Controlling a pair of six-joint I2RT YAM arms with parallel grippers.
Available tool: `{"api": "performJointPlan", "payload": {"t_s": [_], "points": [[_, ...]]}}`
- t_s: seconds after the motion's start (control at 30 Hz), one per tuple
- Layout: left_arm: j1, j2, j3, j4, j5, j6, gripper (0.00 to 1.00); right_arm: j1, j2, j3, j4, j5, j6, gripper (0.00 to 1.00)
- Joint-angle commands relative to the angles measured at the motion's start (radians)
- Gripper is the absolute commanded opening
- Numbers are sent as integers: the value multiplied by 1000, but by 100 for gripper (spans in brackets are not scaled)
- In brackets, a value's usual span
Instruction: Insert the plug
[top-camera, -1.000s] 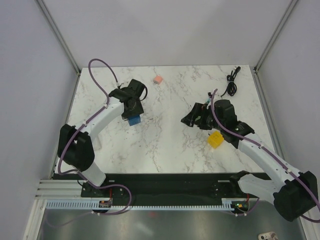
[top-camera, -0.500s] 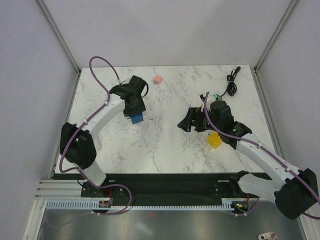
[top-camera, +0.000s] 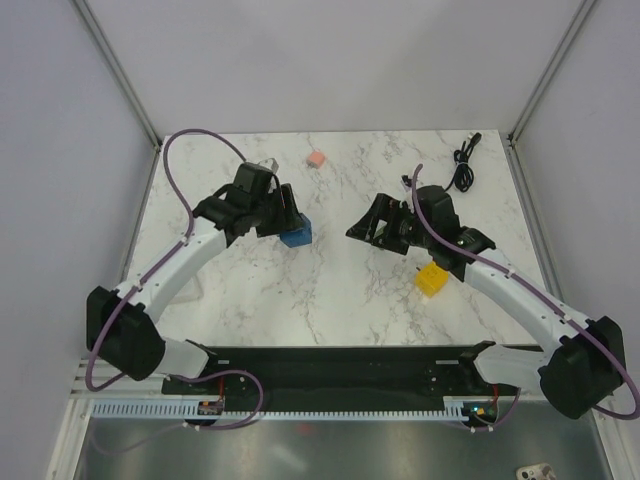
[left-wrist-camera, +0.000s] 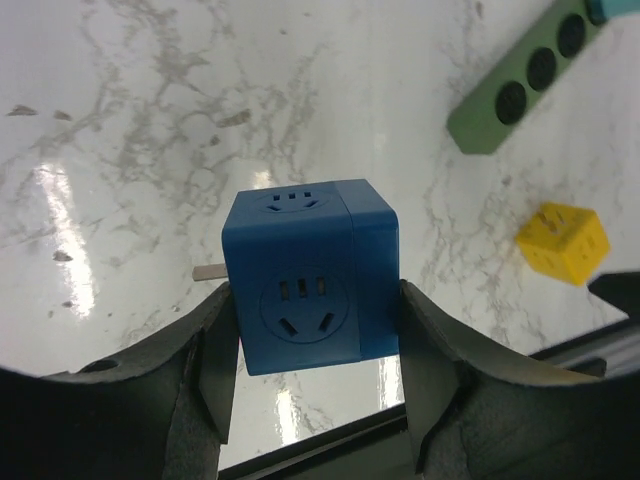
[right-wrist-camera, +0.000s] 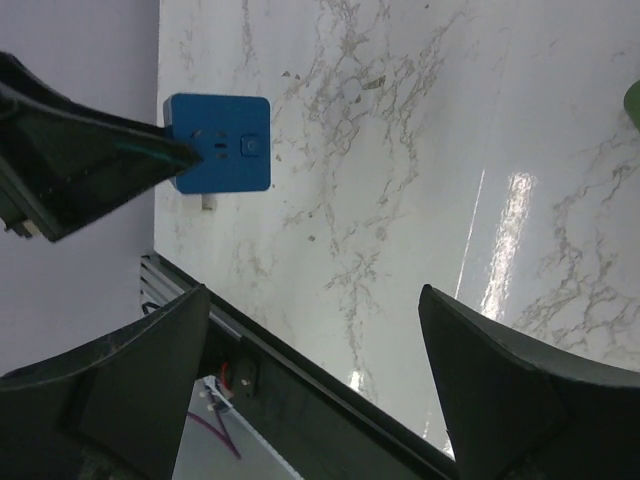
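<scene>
A blue socket cube (top-camera: 296, 234) is gripped between the fingers of my left gripper (top-camera: 286, 224), just left of the table's middle. In the left wrist view the cube (left-wrist-camera: 310, 280) fills the space between the two pads, a socket face toward the camera, and a small grey pin sticks out at its left. My right gripper (top-camera: 368, 226) is open and empty, a short way right of the cube and facing it. The right wrist view shows the cube (right-wrist-camera: 218, 142) ahead and the jaws spread wide. A green power strip (left-wrist-camera: 520, 85) lies beyond.
A yellow socket cube (top-camera: 430, 280) sits under the right arm and shows in the left wrist view (left-wrist-camera: 563, 242). A pink cube (top-camera: 317, 158) lies at the back. A coiled black cable (top-camera: 463, 166) lies at the back right. Frame posts stand at the back corners.
My left gripper has swung right and toward the middle with the blue cube in it. My right gripper has shifted a little left and back, still open.
</scene>
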Motion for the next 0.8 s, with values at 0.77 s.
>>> {"api": "performJointPlan", "payload": {"t_s": [0.77], "points": [[-34,-368,-347,660,343,159,2,73,-18,155,59,157,197,96]]}}
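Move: The left gripper already holds the blue plug; the open right gripper it is offered to is about 15 cm to its right, some 4 cm farther back and a little higher. From the right gripper the blue plug lies roughly 14 cm left, 4 cm ahead and 3 cm below. The green power strip's middle is about 11 cm right and 12 cm ahead of the right gripper, some 19 cm down; the yellow block is 16 cm right, 5 cm back, equally low. Lift the left gripper about 8 cm, drawing it some 4 cm back and 4 cm to the right towards the right gripper, keeping the grip on the blue plug. Swing its fingers up and clockwise until they point forward-right, nearly level. Meanwhile raise the right gripper about 5 cm and ease it slightly left, fingers staying wide open. ##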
